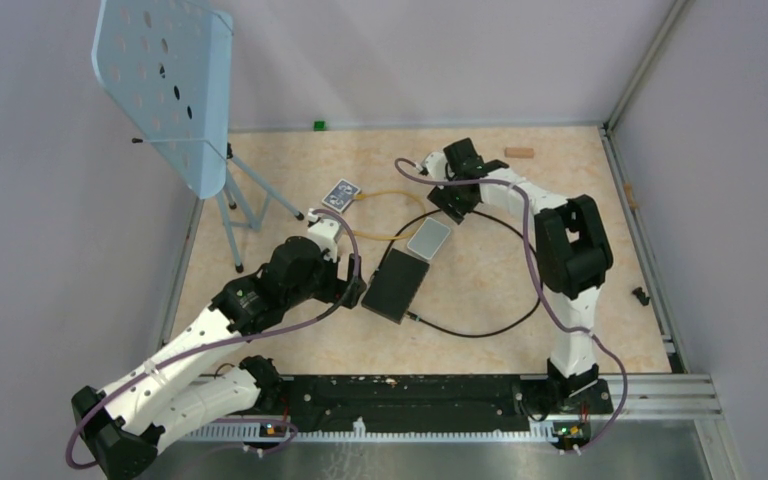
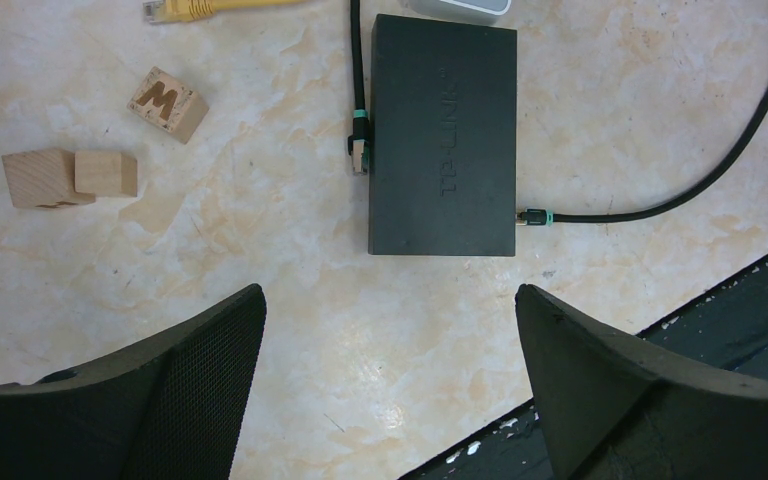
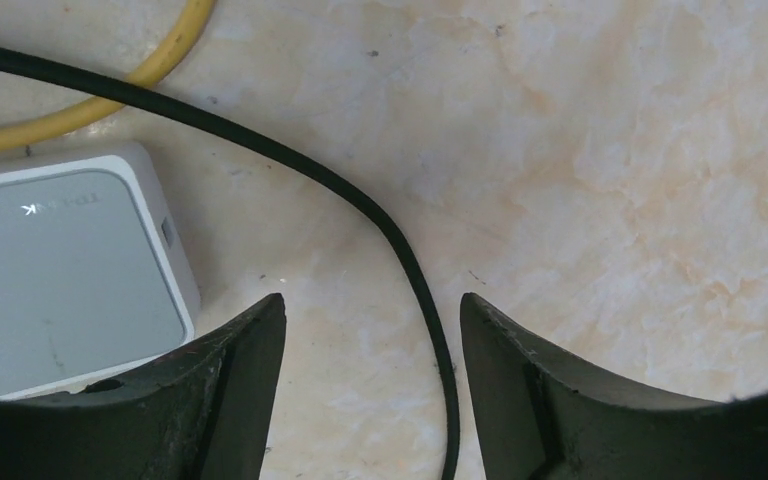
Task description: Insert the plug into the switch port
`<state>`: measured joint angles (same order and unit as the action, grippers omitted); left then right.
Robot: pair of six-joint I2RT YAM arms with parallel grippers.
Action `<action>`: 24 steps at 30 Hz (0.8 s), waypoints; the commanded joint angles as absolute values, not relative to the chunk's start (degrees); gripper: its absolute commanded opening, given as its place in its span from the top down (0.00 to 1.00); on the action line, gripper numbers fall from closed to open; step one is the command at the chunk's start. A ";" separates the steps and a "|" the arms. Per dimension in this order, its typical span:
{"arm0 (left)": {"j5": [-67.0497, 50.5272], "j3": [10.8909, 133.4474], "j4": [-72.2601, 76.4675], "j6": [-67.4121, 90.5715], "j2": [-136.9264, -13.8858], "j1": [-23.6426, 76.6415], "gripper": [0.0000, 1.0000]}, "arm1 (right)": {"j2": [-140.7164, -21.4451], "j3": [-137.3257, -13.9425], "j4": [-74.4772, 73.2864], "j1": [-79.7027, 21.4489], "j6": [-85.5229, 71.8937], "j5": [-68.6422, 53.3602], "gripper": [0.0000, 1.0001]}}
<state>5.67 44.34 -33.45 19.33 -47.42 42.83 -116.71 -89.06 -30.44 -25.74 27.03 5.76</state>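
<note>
The switch is a flat matte-black box [image 2: 443, 135] [image 1: 395, 285] lying mid-table. Its port sockets sit in the narrow edges and do not show from above. A free plug [image 2: 359, 150] with a teal boot lies beside the box's left long edge, on a black cable [image 3: 400, 250]. A second teal-booted plug [image 2: 530, 216] sits in the right edge. My left gripper [image 2: 390, 310] [image 1: 355, 280] hovers open near the box's short end, holding nothing. My right gripper [image 3: 370, 320] [image 1: 455, 205] is open and low, straddling the black cable without touching it.
A pale grey-blue rounded box [image 3: 60, 280] [image 1: 428, 238] lies just left of my right gripper. A yellow cable [image 3: 110, 100] with its plug [image 2: 175, 10], a playing card [image 1: 343, 192] and wooden blocks [image 2: 168, 103] [image 2: 70, 177] lie nearby. A perforated blue panel on a tripod [image 1: 165, 80] stands at the back left.
</note>
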 commanded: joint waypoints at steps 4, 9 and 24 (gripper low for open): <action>6.46 44.29 -31.87 19.07 -48.30 42.71 0.01 | -118.12 -91.55 -28.49 -25.10 36.25 -4.16 0.35; 6.42 44.25 -31.90 19.16 -48.81 42.75 0.01 | -121.96 -96.28 -30.72 -23.83 38.37 -9.28 0.34; 8.48 44.87 -32.93 20.04 -51.99 42.65 0.01 | -134.42 -110.75 -44.09 -23.15 44.05 -23.42 0.39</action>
<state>7.18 44.34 -33.67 19.57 -51.72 42.83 -131.07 -106.94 -38.44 -23.46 41.69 -17.93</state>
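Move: Just under the right hand runs the black cable; the stretch it makes for lies about 4 cm left, level ahead and some 5 cm below. The near bend of the yellow cable is about 7 cm left and level ahead, the white box about 7 cm back and 5 cm left, the black switch roughly 18 cm back and 13 cm left. From the left hand that stretch of black cable is about 23 cm ahead and 22 cm right. Sweeping left about 6 cm along the black cable towards the yellow bend, the right hand also sinks some 3 cm and edges forward, turning counter-clockwise a good 20 degrees. Its fingers stay open and come down close about the black cable; no touch can be seen. The left hand, open and empty, sinks about 2 cm beside the switch. ##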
